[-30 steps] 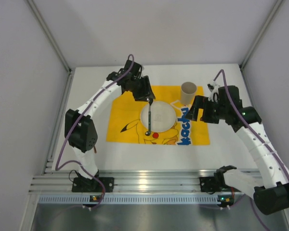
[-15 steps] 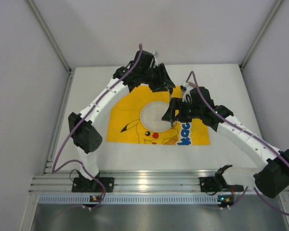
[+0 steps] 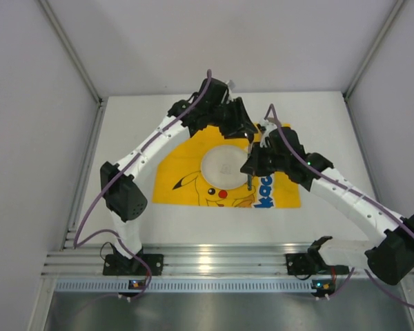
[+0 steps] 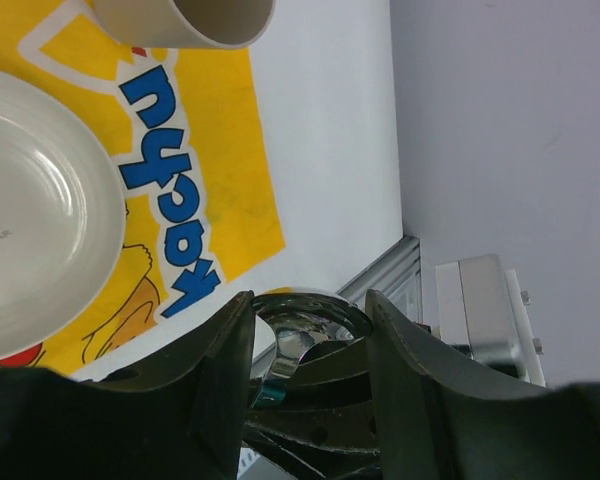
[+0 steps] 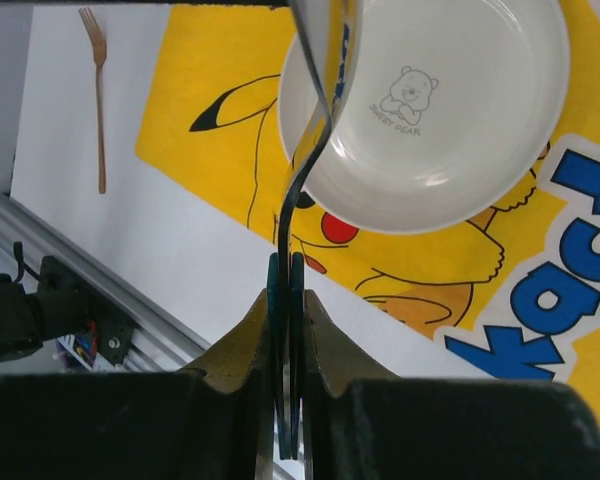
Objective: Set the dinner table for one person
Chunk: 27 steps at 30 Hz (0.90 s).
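A metal spoon [image 5: 302,180] with a teal handle is held in the air between both arms, above the right side of the yellow cartoon mat [image 3: 186,186]. My left gripper [image 4: 305,305] is half open around the spoon's shiny bowl [image 4: 302,322]. My right gripper [image 5: 287,300] is shut on the teal handle end. In the top view the left gripper [image 3: 245,134] and right gripper [image 3: 250,174] meet beside the white plate [image 3: 224,165]. The plate lies on the mat, on the white dinner table [image 3: 124,138]. A beige cup [image 4: 195,20] stands at the mat's far right corner.
A copper-coloured fork [image 5: 98,100] lies on the white tabletop left of the mat. The slotted aluminium rail [image 3: 207,262] runs along the near edge with both arm bases on it. Grey walls close in the table on three sides.
My right arm swung in from beside the cup to the middle and closed on the spoon's handle. My left arm carried the spoon rightward from over the plate.
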Available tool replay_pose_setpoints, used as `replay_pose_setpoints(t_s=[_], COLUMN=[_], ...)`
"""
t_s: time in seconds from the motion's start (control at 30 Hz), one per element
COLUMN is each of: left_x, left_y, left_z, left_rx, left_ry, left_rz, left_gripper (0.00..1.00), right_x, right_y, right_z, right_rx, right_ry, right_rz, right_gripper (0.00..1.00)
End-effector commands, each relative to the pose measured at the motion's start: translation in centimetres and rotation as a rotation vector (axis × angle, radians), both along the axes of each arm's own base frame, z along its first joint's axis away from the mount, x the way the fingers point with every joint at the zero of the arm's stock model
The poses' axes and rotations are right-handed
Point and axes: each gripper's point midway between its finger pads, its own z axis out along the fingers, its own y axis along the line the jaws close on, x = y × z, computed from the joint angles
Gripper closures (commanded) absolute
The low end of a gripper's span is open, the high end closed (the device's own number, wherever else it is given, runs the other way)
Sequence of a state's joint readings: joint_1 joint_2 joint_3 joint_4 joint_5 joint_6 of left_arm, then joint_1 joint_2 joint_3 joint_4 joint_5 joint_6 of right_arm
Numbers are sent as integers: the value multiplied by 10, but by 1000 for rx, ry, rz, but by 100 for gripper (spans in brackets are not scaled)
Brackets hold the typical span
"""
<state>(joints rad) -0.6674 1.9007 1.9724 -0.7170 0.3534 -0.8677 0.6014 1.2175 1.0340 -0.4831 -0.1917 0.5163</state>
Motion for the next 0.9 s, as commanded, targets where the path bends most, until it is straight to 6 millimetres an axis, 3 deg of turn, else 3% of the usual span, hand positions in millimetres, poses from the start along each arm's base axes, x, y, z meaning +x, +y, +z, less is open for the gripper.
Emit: replay_pose_setpoints(t_s=[0.0,0.03,0.07,0.1,0.23,0.27,0.33,0.4,0.43,0.47,0.53,0.57,0.63,0.67,0.73,0.77,0.87], left_x=[-1,2,8,9,24,29,30,34,30,26,18,11,1,-9,-19,-27,-39], left_y=[12,14,22,30,81,106,142,187,204,230,266,288,320,329,349,353,358], left_z=[20,17,13,7,-12,-16,-16,-34,-29,-43,-43,-58,-62,-79,-88,-102,-113], left_rx=[-15,3,27,54,163,188,242,313,328,376,465,509,566,597,620,633,639], left_ry=[-35,-45,-52,-44,-42,-37,-53,-32,-48,-10,-47,-15,-24,17,46,78,100], left_rz=[31,26,50,58,136,180,236,302,328,366,416,441,471,464,480,471,470], left_gripper=[63,51,20,2,2,2,2,2,2,2,2,2,2,2,2,2,2], right_x=[-5,-8,-15,-20,-35,-36,-34,-29,-27,-21,-15,-7,7,12,27,30,46], right_y=[-20,-23,-30,-34,-50,-58,-61,-65,-67,-68,-67,-66,-62,-61,-57,-57,-56], right_z=[29,26,9,6,-42,-61,-77,-98,-104,-107,-118,-122,-118,-124,-118,-125,-127], right_rx=[27,22,-2,6,-33,-65,-81,-107,-115,-111,-121,-123,-119,-134,-131,-147,-162], right_ry=[-84,-78,-42,-31,92,136,168,197,204,203,232,237,223,235,219,237,241], right_rz=[-79,-84,-92,-106,-148,-168,-172,-182,-189,-201,-202,-205,-206,-200,-201,-198,-201], right_gripper=[100,100,100,100,100,100,100,100,100,100,100,100,100,100,100,100,100])
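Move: The spoon hangs between both hands, its bowl in the left fingers and its handle in the right. Its place, the strip of yellow mat beside the plate, lies about 4 cm ahead, 6 cm right and 18 cm below the right hand; from that hand the plate is 10 cm ahead and 8 cm left, the cup 21 cm ahead and 8 cm right. The fork is about 40 cm left, 10 cm back and 27 cm below the left hand. The spoon's bowl is let go as the left fingers spread wide; that hand then sweeps some 35 cm left across the plate side of the mat towards the fork, sinking 10 cm and rolling its left side up. The right hand keeps the handle pinched, drawing back and right, then sinks about 15 cm towards the mat beside the plate, easing forward again and tipping down some 20 degrees. ##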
